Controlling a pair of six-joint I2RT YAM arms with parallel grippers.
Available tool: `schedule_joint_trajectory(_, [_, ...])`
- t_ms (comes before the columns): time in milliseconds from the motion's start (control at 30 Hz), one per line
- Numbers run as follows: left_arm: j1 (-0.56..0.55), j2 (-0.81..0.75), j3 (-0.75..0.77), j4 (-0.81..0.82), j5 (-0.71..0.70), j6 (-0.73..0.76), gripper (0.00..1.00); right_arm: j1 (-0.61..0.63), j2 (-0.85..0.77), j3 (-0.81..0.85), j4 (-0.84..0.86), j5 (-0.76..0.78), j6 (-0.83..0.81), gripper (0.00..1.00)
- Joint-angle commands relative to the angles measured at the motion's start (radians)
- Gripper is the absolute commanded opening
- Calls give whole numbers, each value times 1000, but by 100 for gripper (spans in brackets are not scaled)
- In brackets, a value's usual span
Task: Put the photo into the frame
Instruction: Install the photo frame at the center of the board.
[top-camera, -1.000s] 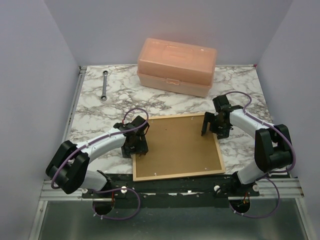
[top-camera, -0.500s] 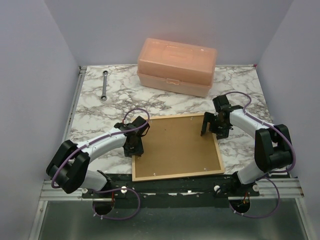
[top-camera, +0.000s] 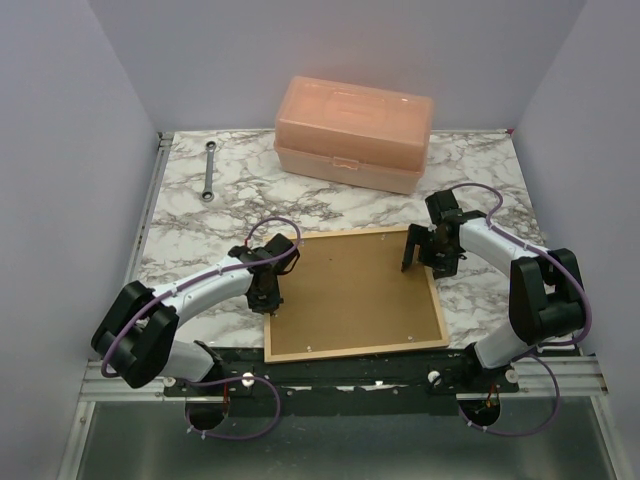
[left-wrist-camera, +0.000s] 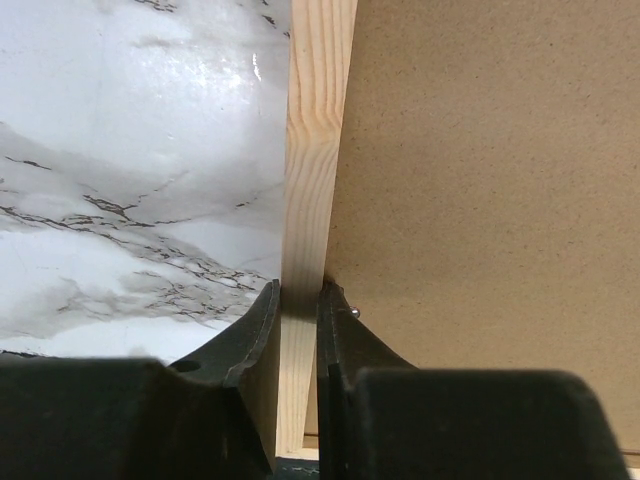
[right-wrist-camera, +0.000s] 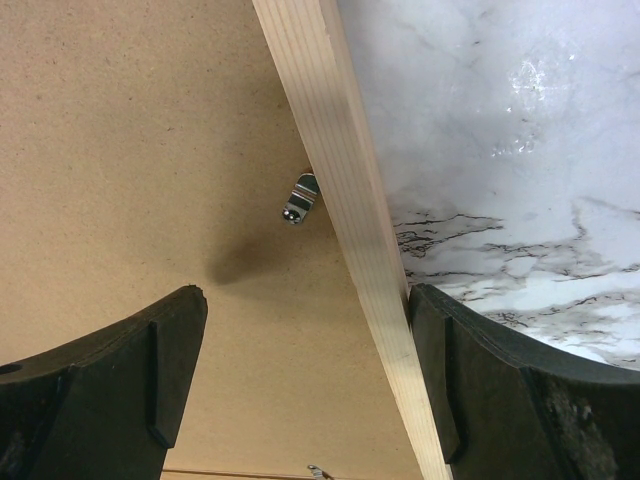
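The frame (top-camera: 437, 300) lies face down near the table's front edge, with a brown backing panel (top-camera: 350, 290) filling its opening. My left gripper (top-camera: 268, 300) is shut on the frame's left moulding (left-wrist-camera: 315, 150), one finger outside on the marble and one inside against the backing panel (left-wrist-camera: 480, 180). My right gripper (top-camera: 418, 262) stands open over the frame's right moulding (right-wrist-camera: 340, 170), its outer finger touching the wood and its inner finger over the panel. A small metal clip (right-wrist-camera: 300, 197) sits on the panel by that moulding. The photo is hidden.
A peach plastic box (top-camera: 355, 130) stands at the back centre of the marble table. A metal wrench (top-camera: 208, 170) lies at the back left. Grey walls close the table in on three sides.
My left gripper's jaws have closed in onto the frame's left moulding. The right arm and the frame have not moved.
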Motion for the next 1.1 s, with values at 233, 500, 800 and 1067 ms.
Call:
schedule_joint_trajectory(233, [4, -143, -40, 72, 82, -28, 36, -6, -27, -5, -20, -38, 27, 90])
schedule_joint_trajectory(500, [88, -239, -119, 124, 180, -7, 51, -17, -53, -1, -39, -21, 28, 94])
schedule_joint_trajectory(800, [174, -281, -196, 175, 252, 22, 54, -22, -40, 11, -27, 38, 40, 93])
schedule_joint_trajectory(1067, [183, -278, -202, 160, 235, 34, 54, -22, 33, 84, -16, 112, 44, 89])
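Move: The left hand's fingers are still shut across the frame's left bar, whose middle at that spot is right at the hand point, maybe 1 cm below it. A metal clip sits about 2 cm to its right, and the frame's near-left corner some 10 cm straight back. From the right hand, the gripped spot is roughly 34 cm left and 10 cm back; the frame's right bar is about 3 cm to its right, level fore and aft. Upward first, by about 2.5 cm and a little to the right, the left hand lets go of the frame's left bar. Its fingers spread to half open, then it sinks back by more than half that rise, easing left, the fingertips swinging some 15 degrees towards the right, until the fingers straddle bar and clip. The right hand, fingers still wide, creeps about 1 cm each forward, right and up. ##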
